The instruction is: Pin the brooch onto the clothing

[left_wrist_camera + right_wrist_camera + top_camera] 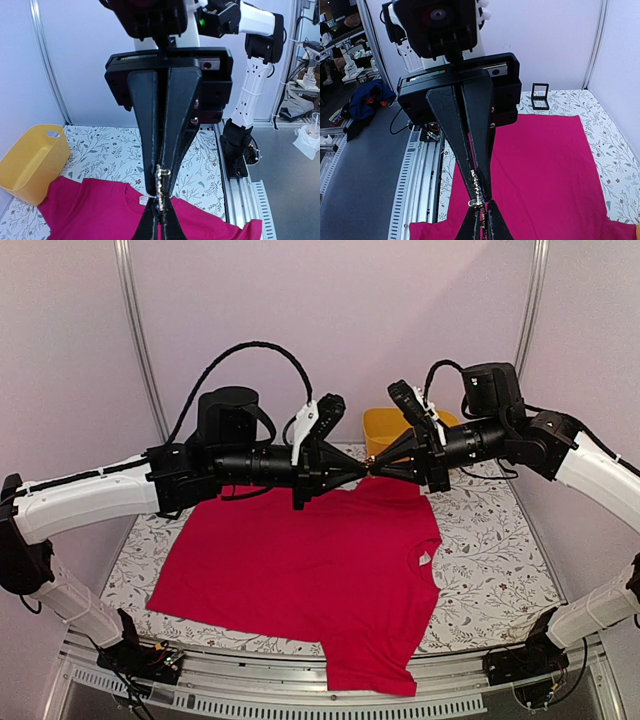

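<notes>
The clothing, a bright red-pink T-shirt, lies flat on the floral tablecloth, its neck and small white label toward the right. Above its far edge my two arms meet tip to tip. The brooch, a tiny silvery cluster, sits between them in the air. My left gripper is shut on one end of the brooch, and my right gripper is shut on the other end. In each wrist view the other arm's fingers come down from the top onto my own.
A yellow bin stands at the back of the table behind the grippers. A small black open box sits beyond the shirt's hem on the left side. Metal rails run along the near edge.
</notes>
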Robot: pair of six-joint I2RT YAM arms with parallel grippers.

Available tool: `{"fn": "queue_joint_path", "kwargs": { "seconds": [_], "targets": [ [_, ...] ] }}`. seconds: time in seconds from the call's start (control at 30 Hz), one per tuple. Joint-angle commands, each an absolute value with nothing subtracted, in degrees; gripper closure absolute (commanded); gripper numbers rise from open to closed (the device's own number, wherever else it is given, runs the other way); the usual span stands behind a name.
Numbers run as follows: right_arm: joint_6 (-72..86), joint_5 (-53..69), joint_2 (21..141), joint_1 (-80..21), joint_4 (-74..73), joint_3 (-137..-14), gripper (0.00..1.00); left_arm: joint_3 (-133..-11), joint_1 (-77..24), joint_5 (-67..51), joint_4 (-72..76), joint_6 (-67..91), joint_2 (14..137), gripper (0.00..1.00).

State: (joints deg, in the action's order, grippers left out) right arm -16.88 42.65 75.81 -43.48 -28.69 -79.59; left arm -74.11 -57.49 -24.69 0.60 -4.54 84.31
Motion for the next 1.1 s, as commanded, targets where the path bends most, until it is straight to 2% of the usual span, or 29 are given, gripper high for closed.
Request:
{"fn": "queue_joint_path", "kwargs": {
  "seconds": [0.0, 0.1, 0.37, 0.7, 0.9, 1.07],
  "targets": [
    [-16.5, 44.0, 76.2, -43.7, -27.3, -80.3, 0.97, -74.8, -57.9, -25.4, 1.5, -4.9, 83.0, 1.00],
    [-16.5, 44.8, 76.3, -43.7, -27.2, -80.2, 0.99, -74.8, -58.0, -25.4, 1.6, -5.0, 83.0, 1.00],
    [-16.6, 47.3, 78.3, -43.9, -26.6, -80.4, 0.95, -75.7, -58.3, -26.3, 2.1, -5.6, 83.9, 1.00],
    [-17.7, 47.0, 79.4, -44.7, -27.3, -81.1, 0.82, -75.3, -58.3, -24.7, 2.2, -6.2, 83.5, 1.00],
    [-22.2, 47.6, 77.8, -44.7, -34.3, -81.4, 0.49, -73.7, -58.3, -15.2, 1.1, -9.9, 80.8, 1.00],
    [-24.7, 41.9, 73.8, -44.7, -37.3, -79.9, 0.38, -73.8, -58.6, -10.8, -3.6, -14.7, 79.9, 1.00]
  ]
}}
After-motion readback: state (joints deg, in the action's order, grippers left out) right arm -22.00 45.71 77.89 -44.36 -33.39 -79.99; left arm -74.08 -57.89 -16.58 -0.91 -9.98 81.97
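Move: I hold the brooch in my left fingertips, about 1 cm to the right of that hand's point. It lies some 1 cm left of my right hand's point, level with both hands. From my right hand, the middle of the clothing is roughly 33 cm below, 3 cm ahead and 11 cm to the left. The white neck label, equally far below, is around 17 cm to the right and 2 cm ahead. My right fingertips, already almost shut at the brooch's edge, first close the last little bit. Then I ease them down and left about 1 cm each, part them to over half open and draw down and back clear of the brooch. My left hand keeps its grip and near the end lifts the brooch away, some 2 cm forward, left and up, turning about 10 degrees. ##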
